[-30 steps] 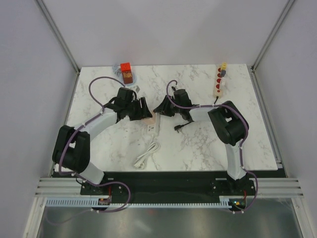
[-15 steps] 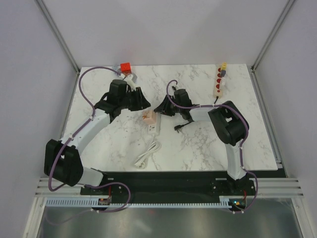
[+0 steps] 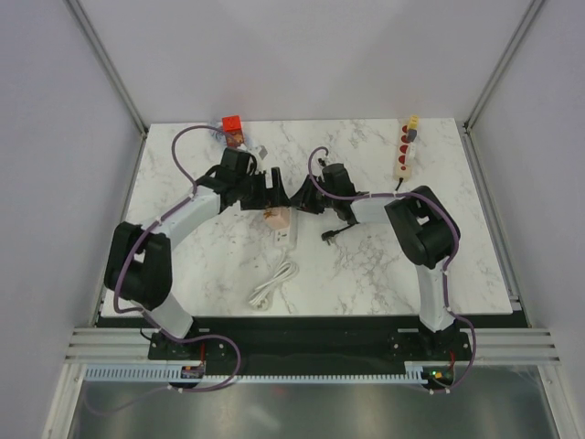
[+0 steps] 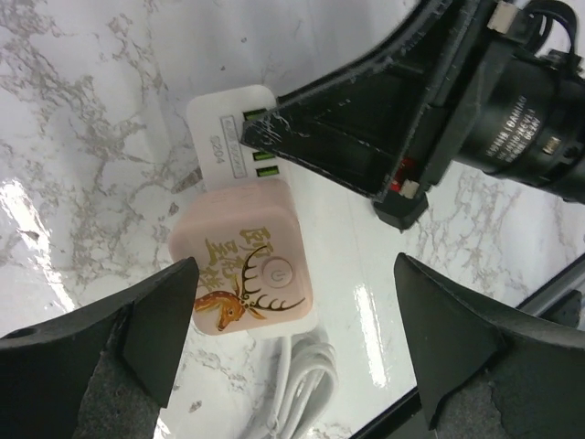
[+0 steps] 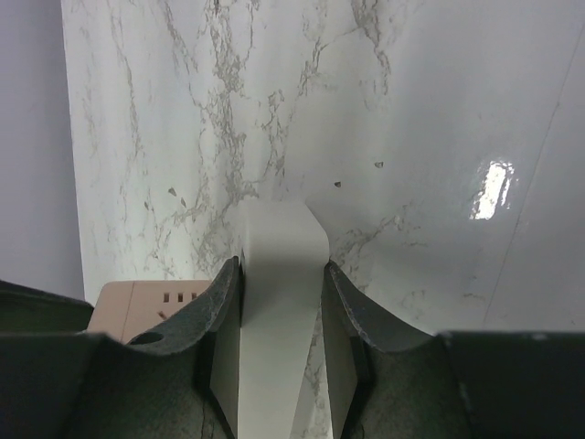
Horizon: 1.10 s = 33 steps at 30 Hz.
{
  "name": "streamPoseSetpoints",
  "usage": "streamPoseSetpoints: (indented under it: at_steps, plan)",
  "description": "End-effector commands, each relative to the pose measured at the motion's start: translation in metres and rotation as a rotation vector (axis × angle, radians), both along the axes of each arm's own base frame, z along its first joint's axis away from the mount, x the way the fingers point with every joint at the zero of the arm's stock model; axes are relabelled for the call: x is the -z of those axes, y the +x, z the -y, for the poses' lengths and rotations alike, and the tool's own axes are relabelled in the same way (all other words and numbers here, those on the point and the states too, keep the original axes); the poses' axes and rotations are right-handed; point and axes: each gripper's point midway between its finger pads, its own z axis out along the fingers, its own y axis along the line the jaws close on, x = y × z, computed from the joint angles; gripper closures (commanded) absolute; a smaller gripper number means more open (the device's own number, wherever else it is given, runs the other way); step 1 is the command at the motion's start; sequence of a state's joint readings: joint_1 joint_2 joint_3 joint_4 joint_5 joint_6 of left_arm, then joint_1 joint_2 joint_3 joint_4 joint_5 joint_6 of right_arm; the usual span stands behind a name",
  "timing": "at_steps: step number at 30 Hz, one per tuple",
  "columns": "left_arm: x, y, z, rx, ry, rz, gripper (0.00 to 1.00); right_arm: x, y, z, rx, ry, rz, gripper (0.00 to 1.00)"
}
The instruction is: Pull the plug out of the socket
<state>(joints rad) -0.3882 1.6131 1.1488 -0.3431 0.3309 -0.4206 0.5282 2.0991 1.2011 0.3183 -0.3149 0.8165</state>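
Note:
The pink socket cube (image 3: 272, 217) with a deer picture lies mid-table; it also shows in the left wrist view (image 4: 247, 274) and in the right wrist view (image 5: 137, 300). A white socket block (image 4: 228, 123) with green ports sits under it and sticks out past its far side. My right gripper (image 3: 295, 199) is shut on the white block (image 5: 279, 247), one finger on each side. My left gripper (image 3: 266, 189) is open above the cube, and its jaws (image 4: 302, 352) stand wide apart, the left finger (image 4: 110, 338) beside the cube's edge. How deep the cube is seated in the white block is hidden.
The white block's cable (image 3: 272, 283) lies coiled toward the near edge. A black plug (image 3: 327, 236) lies right of the cube. A red box (image 3: 232, 128) stands at the back left. A white power strip (image 3: 405, 148) with coloured plugs lies at the back right.
My left arm rose a little and shifted slightly over the cube, its jaws opening wider. The right arm and the cube have not moved.

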Motion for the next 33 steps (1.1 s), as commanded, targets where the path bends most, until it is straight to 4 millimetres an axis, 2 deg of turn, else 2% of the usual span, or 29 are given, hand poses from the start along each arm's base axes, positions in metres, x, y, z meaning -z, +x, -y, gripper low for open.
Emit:
streamPoseSetpoints:
  at_steps: [1,7,8,10,12,14,18,22,24,27,30,31,32,33]
  plan:
    - [0.009,0.008,0.011,0.05,0.024,0.002,0.07,0.084,-0.025,0.053,0.005,-0.287,-0.121,1.0]
    - [0.028,0.011,0.014,0.054,0.051,-0.034,0.22,0.082,-0.025,0.052,0.001,-0.282,-0.118,1.0]
    - [0.031,0.011,0.015,0.056,0.052,-0.043,0.27,0.081,-0.025,0.051,-0.003,-0.278,-0.117,1.0]
    - [0.033,0.007,0.014,0.055,0.053,-0.059,0.27,0.08,-0.024,0.05,-0.006,-0.276,-0.111,1.0]
    - [0.03,0.004,0.005,0.015,0.082,-0.036,0.13,0.08,-0.023,0.05,-0.005,-0.274,-0.111,1.0]
    - [0.032,0.004,-0.007,-0.023,0.13,-0.015,0.04,0.081,-0.025,0.051,-0.011,-0.278,-0.111,1.0]
    - [0.037,0.001,-0.013,-0.035,0.152,-0.017,0.03,0.084,-0.027,0.05,-0.018,-0.277,-0.115,1.0]
    - [0.049,-0.004,0.0,0.003,0.1,-0.067,0.1,0.085,-0.028,0.048,-0.019,-0.264,-0.119,1.0]
    - [0.048,-0.001,0.009,0.017,0.058,-0.07,0.14,0.087,-0.028,0.049,-0.018,-0.264,-0.125,1.0]
    - [0.045,0.006,0.018,0.018,0.013,-0.056,0.26,0.085,-0.028,0.048,-0.016,-0.26,-0.123,1.0]
    - [0.041,0.011,0.024,0.027,-0.006,-0.053,0.48,0.083,-0.027,0.049,-0.012,-0.261,-0.117,1.0]
    - [0.039,0.012,0.024,0.021,-0.007,-0.046,0.72,0.083,-0.027,0.049,-0.011,-0.264,-0.116,1.0]
    - [0.033,0.014,0.02,0.003,0.0,-0.028,0.87,0.083,-0.026,0.05,-0.006,-0.268,-0.114,1.0]
    - [0.031,0.014,0.018,-0.013,0.005,-0.019,0.98,0.083,-0.025,0.052,0.002,-0.277,-0.109,1.0]
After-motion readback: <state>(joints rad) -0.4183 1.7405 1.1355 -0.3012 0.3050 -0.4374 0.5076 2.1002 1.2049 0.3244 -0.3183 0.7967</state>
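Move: The pink plug sits almost under the open left hand, about 1 cm back and 6 cm below it. The white socket strip carrying it is centred some 2 cm back, 2 cm right and 10 down; the white cord bundle lies about 17 cm back and 1 left, and the small black plug about 16 cm right and 5 back. From the right hand, already on the strip, the pink plug is about 5 cm back, 4 left and 2 up. The left fingers grip the pink plug by its two sides after coming down about 5 cm: they first ease some 2 cm forward while half-starting to close, reopen, draw back and sink over the plug, then shut on it. The right hand keeps its pinch on the socket strip and shifts with it about 1 cm forward and right. ##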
